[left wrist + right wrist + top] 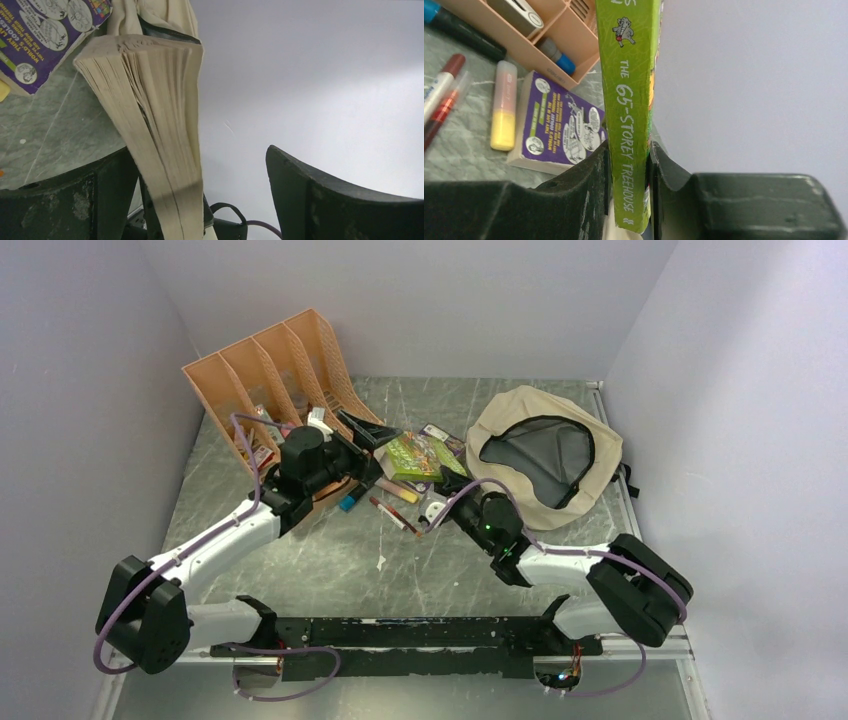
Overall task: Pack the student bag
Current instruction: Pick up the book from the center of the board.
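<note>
The student bag lies at the back right, a cream backpack with its mouth open on dark grey lining. A green book, "The 65-Storey Treehouse", is held up in the air left of the bag. My right gripper is shut on its spine. My left gripper is open at the book's other side. The cream page edges stand between its fingers, close to the left finger and well apart from the right one.
An orange file organizer stands at the back left. A purple book lies flat beside a yellow highlighter, red markers and an orange pen tray. Walls close in on three sides.
</note>
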Robot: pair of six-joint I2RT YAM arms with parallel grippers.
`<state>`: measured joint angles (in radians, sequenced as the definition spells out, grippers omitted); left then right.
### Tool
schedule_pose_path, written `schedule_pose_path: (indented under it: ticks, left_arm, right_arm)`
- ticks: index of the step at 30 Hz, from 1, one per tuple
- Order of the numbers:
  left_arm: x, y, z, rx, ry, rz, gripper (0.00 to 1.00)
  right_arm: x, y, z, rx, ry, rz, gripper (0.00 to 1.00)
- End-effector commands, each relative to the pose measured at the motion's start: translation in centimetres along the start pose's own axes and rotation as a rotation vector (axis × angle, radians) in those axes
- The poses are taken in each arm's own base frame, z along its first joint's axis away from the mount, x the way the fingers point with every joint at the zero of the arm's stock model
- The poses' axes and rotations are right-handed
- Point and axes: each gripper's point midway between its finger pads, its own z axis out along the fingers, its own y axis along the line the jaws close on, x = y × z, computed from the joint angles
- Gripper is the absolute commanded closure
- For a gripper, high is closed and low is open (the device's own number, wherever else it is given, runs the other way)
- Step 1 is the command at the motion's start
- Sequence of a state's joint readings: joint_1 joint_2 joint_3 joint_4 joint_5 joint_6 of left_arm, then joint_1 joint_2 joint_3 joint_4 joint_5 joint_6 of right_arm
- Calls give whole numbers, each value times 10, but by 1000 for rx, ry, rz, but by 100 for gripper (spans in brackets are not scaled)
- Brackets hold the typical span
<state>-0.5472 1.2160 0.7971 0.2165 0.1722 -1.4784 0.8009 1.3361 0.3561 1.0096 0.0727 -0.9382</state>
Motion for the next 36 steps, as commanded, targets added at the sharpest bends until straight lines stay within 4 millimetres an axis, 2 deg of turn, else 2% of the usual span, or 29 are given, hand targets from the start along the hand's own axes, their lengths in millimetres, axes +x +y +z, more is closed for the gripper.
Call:
schedule_pose_path:
  ticks: [1,6,13,18,26,33,36]
  left_arm:
    - [5,-11,-1,63,17,2,3]
    - [11,4,-3,33,36,9,2]
    - [13,11,-4,28,47,-1,4]
    - [17,14,-2,25,68,-11,21]
    - [14,11,-4,35,54,-5,40]
    - [19,11,-5,55,81,11,71]
    - [21,12,-6,56,98,30,75]
  right_arm:
    - [-30,-36,-3,141,-107,-177,100]
    - [-38,-53,-4,224,-110,-283,100]
    - [-53,-56,-4,254,-138,-436,100]
    - [-59,-52,-7,230,-159,-480,100]
    - [-55,-41,-11,163,-135,-557,100]
    - [-54,-38,-8,148,-130,-573,100]
    - [-53,-38,-8,140,-123,-574,100]
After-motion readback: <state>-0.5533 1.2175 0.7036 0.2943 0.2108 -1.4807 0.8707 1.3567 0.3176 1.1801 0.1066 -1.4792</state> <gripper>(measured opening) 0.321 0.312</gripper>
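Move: The green book, already pinched by its spine in my right hand, has its middle about 6 cm to the right of my open left hand, 2 cm back and some 5 cm below. From my right hand its middle is about 4 cm ahead, 5 cm left and a little higher. On the table the purple book is some 7 cm right of my left hand, 2 cm back and 22 cm down; the yellow marker lies 8 cm back, straight below sideways. I lower my open left hand about 2.5 cm, easing back a little, so its fingers straddle the green book's left end, then close them until they pinch its covers. Meanwhile my right hand keeps its grip on the spine, rises about 4 cm and rolls some 30 degrees, right side up, to bring the book level for the left. ##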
